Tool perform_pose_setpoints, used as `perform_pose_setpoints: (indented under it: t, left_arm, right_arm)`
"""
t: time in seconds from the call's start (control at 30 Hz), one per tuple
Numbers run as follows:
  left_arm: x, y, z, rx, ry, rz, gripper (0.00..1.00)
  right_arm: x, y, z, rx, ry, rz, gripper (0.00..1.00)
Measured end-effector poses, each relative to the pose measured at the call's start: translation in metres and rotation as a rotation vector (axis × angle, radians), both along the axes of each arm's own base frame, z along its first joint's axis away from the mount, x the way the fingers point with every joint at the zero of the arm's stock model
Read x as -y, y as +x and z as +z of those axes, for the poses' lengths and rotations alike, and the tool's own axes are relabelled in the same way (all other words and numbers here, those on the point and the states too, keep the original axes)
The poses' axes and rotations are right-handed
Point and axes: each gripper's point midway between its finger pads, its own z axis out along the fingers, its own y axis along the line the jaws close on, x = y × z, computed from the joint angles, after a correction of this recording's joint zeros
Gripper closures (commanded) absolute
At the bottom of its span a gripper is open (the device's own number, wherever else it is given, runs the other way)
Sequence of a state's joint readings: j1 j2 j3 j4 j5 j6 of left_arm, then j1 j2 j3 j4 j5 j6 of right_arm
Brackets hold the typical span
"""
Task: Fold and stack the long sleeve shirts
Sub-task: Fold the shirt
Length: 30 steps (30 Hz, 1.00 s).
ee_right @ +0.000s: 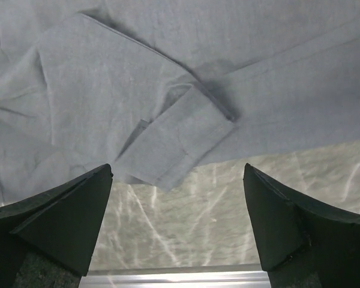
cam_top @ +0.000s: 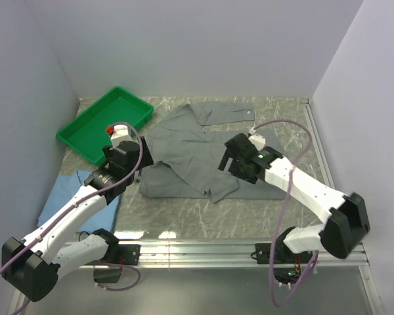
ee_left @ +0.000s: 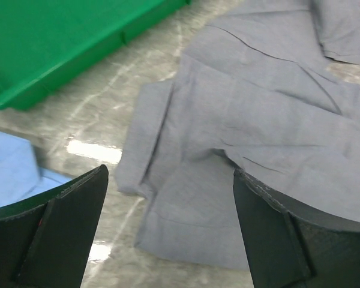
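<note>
The grey long sleeve shirt lies spread and partly folded in the middle of the table, one sleeve reaching toward the back right. The light blue long sleeve shirt lies flat at the left, partly under my left arm. My left gripper hovers open over the grey shirt's left edge, nothing between its fingers. My right gripper is open above the shirt's near hem, where a folded cuff lies just beyond its fingertips.
A green plastic tray stands at the back left, close to my left wrist, and shows again as the tray in the left wrist view. A metal rail runs along the table's near edge. White walls enclose the left, back and right.
</note>
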<state>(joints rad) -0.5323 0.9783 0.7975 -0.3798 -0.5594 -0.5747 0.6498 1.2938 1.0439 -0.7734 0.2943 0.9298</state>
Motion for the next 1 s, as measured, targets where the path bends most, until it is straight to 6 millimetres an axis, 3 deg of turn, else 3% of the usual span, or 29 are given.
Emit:
perform_pose_setpoints:
  t: [0.2, 0.4, 0.7, 1.0]
  left_arm:
    - [-0.008, 0.001, 0.001, 0.007, 0.043, 0.013, 0.09]
    - [-0.012, 0.003, 0.009, 0.032, 0.047, 0.018, 0.1]
    - [-0.017, -0.002, 0.025, 0.09, 0.031, 0.026, 0.11]
    - [-0.018, -0.002, 0.03, 0.104, 0.034, 0.021, 0.11]
  right_arm:
    - [-0.033, 0.017, -0.013, -0.065, -0.069, -0.063, 0.08]
    - [-0.048, 0.026, -0.036, -0.143, -0.148, -0.096, 0.1]
    - [-0.059, 0.011, -0.074, -0.284, -0.285, -0.058, 0.18]
    - [-0.055, -0.004, -0.078, -0.342, -0.346, -0.019, 0.4]
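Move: Back and to the left of the open right hand, by about 2 cm and 5 cm, lies the folded-over sleeve end, roughly 10 cm below. The middle of the shirt body is some 8 cm ahead and 6 cm left of that hand, its right edge about 19 cm right and 3 cm ahead, all at the same depth. From the left hand the sleeve end lies about 30 cm right, 7 cm back and 16 cm down. Dropping some 8 cm onto the sleeve end, the right hand first swings forward and left, about 5 cm sideways, then sinks while easing back 3 cm. The fingers tip steeper, the hand's left side dips about 20 degrees, and the jaws narrow to roughly two-thirds around the sleeve end without shutting. The empty, open left hand rises 3 cm and drifts slightly left. ##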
